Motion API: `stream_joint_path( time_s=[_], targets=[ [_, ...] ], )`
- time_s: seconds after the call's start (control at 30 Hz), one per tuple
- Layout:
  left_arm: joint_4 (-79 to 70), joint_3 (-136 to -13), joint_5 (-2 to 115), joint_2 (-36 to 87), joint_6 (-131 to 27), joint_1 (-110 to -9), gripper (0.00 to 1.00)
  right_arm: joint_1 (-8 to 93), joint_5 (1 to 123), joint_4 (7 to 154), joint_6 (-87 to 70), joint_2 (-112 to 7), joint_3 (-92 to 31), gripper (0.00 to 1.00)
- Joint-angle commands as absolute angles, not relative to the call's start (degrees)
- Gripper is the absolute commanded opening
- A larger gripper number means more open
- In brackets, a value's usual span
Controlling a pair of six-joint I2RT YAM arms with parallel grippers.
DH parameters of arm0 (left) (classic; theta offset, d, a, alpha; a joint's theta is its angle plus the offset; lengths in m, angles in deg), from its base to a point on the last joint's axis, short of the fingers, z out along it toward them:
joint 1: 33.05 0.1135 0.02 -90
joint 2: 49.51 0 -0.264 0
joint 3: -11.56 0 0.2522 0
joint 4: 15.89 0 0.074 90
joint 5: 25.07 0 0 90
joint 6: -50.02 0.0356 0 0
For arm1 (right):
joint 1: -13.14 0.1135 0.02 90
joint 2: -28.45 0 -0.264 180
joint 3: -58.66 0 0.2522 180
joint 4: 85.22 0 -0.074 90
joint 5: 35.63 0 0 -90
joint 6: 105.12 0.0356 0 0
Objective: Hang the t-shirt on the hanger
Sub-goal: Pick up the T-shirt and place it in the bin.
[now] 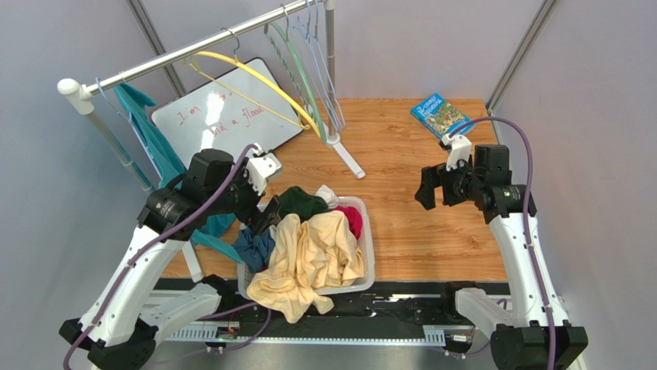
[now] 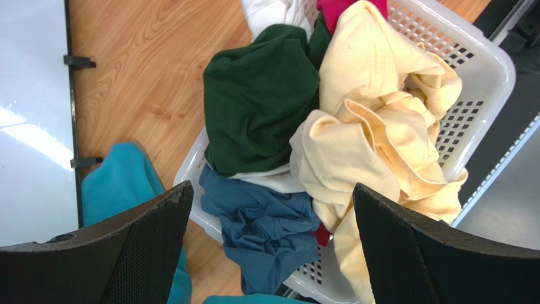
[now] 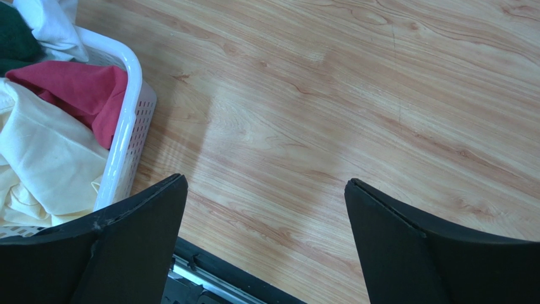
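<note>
The cream-yellow t-shirt [image 1: 312, 258] lies crumpled on top of the white laundry basket [image 1: 368, 250] and spills over its near edge; it also shows in the left wrist view [image 2: 374, 133] and the right wrist view [image 3: 38, 164]. The yellow hanger [image 1: 254, 81] hangs by its metal hook from the rail [image 1: 200, 48] at the back left. My left gripper [image 1: 266, 218] is open and empty above the basket's left end, jaws wide apart [image 2: 272, 247]. My right gripper [image 1: 429, 189] is open and empty over bare table right of the basket [image 3: 266, 244].
The basket also holds a dark green garment [image 2: 260, 95], a blue one [image 2: 266, 221], a red one [image 3: 76, 88] and a white one. A teal garment [image 1: 146, 135] hangs on the rail, with pale green and light blue hangers [image 1: 308, 62]. A whiteboard [image 1: 224, 116] and a book [image 1: 438, 114] lie behind.
</note>
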State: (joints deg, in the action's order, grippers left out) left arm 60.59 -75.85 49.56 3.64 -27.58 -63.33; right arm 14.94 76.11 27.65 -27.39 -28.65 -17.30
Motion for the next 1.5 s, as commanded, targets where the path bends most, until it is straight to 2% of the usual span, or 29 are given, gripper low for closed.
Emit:
stream_joint_path(
  time_s=[0.0,0.13,0.4,0.53,0.73,0.83,0.93,0.97,1.0,1.03,1.27,1.47],
  targets=[
    [60.96,-83.38,42.97,7.43,-21.80,-63.72,0.99,15.16,77.93,28.02,-27.16,-27.10,-18.39,1.00],
    [62.30,-85.52,41.20,13.06,-15.83,-69.51,0.99,15.25,78.10,28.37,-26.55,-26.84,-17.07,1.00],
    [55.45,-81.92,47.88,22.28,-11.77,-85.59,0.99,15.16,76.96,27.93,-25.84,-27.27,-16.80,1.00],
    [54.74,-80.16,47.35,27.56,-10.62,-87.71,0.99,15.16,76.79,28.11,-25.31,-27.71,-16.80,1.00],
    [53.68,-73.75,49.19,29.94,-9.39,-90.87,0.91,15.16,75.56,28.02,-25.75,-27.45,-15.93,1.00],
    [54.91,-70.50,49.11,29.24,-9.04,-92.46,0.78,15.16,75.73,28.19,-25.93,-27.45,-15.75,1.00],
    [57.19,-68.65,49.29,27.31,-8.17,-93.34,0.44,15.16,75.73,28.54,-26.10,-27.36,-15.40,1.00],
    [58.67,-69.25,49.37,25.83,-8.16,-93.34,0.20,15.16,75.73,28.63,-26.28,-27.45,-15.22,1.00],
    [59.56,-70.04,49.46,25.03,-7.90,-93.43,0.07,15.16,75.82,28.63,-26.37,-27.36,-15.13,1.00],
    [60.53,-71.01,49.20,24.07,-7.38,-93.43,0.00,15.25,75.82,28.72,-26.54,-27.36,-15.13,1.00],
    [64.93,-87.41,47.36,16.24,-8.15,-92.11,0.00,15.16,78.01,28.63,-28.21,-27.80,-16.36,1.00],
    [60.11,-104.84,48.40,17.90,-12.29,-87.10,0.00,15.16,86.08,29.42,-31.64,-26.14,-21.28,1.00]
  ],
)
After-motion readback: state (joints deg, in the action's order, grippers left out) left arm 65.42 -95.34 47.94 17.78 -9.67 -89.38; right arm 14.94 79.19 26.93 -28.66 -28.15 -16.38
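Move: The cream t-shirt lies heaped in the bin, its middle some 10 cm to the right of the open left hand, 8 cm back and about 14 cm below. At roughly the shirt's height, the dark green cloth is about 6 cm ahead and 6 cm right of that hand, and the blue cloth some 6 cm back and 6 cm left. From the right hand the shirt lies about 27 cm left, 14 cm back and 8 cm below. The cream t-shirt is pinched from above by the left hand, which swings right over the bin while its wrist turns clockwise some 40 degrees, drops and draws back onto the heap, easing slightly left as the open fingers close on a fold. It then rises steeply, about 20 cm, keeping hold while the fingertips tip up again. ##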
